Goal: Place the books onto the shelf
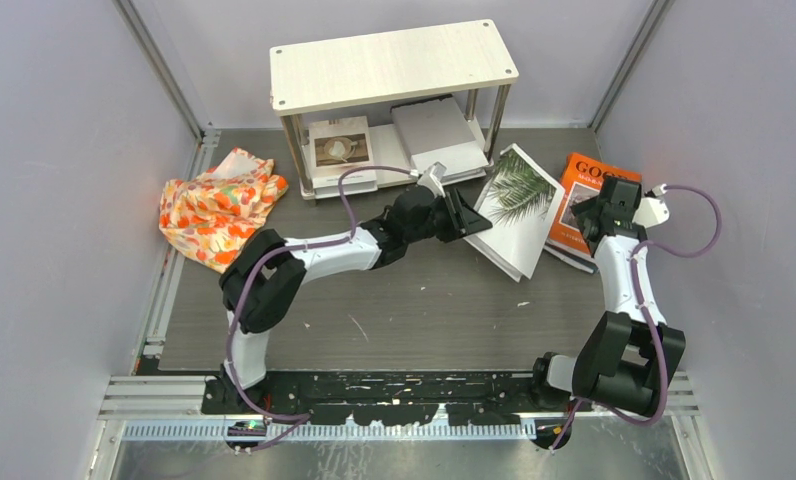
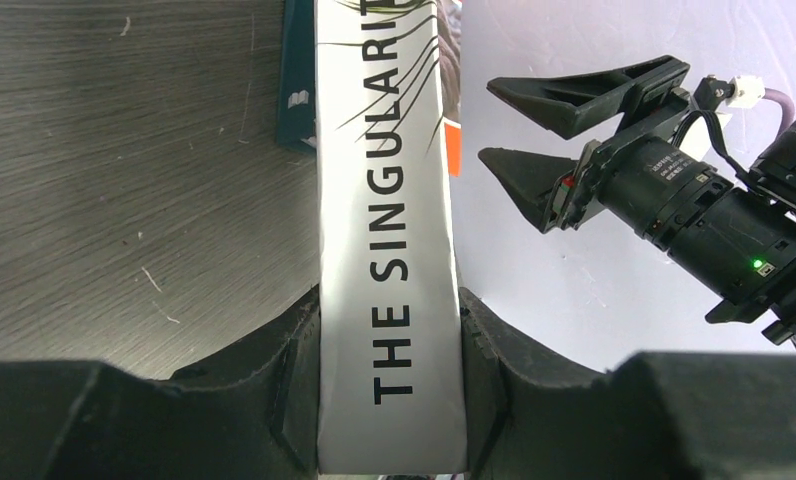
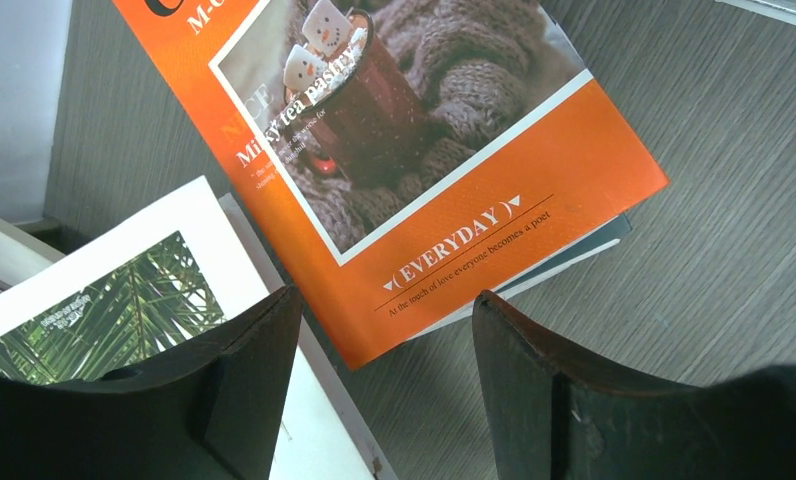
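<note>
My left gripper is shut on the spine of the green palm leaf book, whose left edge is tilted up off the table. The orange "GOOD" book lies flat at the right on top of a teal book. My right gripper hovers open over the near corner of the orange book, holding nothing. On the lower tier of the shelf lie the coffee-cup book and the grey-white book.
An orange-and-white floral cloth is bunched at the table's left edge. Grey walls close in on the left, right and back. The palm leaf book sits just left of my right gripper.
</note>
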Robot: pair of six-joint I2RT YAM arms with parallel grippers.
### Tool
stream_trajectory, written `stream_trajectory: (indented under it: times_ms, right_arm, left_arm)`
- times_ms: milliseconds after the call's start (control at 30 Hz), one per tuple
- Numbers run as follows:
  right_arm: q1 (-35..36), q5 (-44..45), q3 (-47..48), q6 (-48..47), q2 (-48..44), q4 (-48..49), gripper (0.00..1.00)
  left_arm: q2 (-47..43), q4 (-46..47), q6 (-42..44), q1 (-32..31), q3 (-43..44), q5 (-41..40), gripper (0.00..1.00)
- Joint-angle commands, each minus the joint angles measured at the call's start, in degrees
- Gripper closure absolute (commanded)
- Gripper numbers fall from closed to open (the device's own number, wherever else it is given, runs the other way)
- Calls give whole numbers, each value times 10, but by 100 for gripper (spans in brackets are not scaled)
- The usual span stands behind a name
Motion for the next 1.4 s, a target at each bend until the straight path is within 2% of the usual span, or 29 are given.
stream_trajectory:
  times_ms: [0,533,1067,1367]
  right_arm:
    - [5,20,10,5,-26,5,32]
    - [22,25,9,3,-46,-9,32]
    - [48,38,7,5,-59,-16,32]
    - [59,39,3,11,-56,-10,32]
  left_arm:
    - [-57,75,-16,4,-21,-27,64]
    - [-179,101,-38,3,-149,-90,65]
    - [-324,73,-58,-3,-271,-208,65]
    - [-374,52,-79,-3,-304,-286,64]
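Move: The grey book on the shelf's lower board, where the palm-leaf book seems bound, lies some 19 cm ahead of the left hand, 9 cm to its left and a little lower. The shelf's right front post stands about 12 cm ahead and 2 cm to the right; the orange book lies about 24 cm to the right and 2 cm ahead. From the right hand, the grey book is roughly 31 cm left and 18 cm ahead. The palm-leaf book, still pinched across its spine by the left hand, is carried about 14 cm left across the front of the shelf, first level, then rising some 5 cm, while the hand turns about 20 degrees counter-clockwise, swinging the book's free end towards the shelf. The right hand, empty and open, drifts some 3 cm left and slightly up by the orange book. ##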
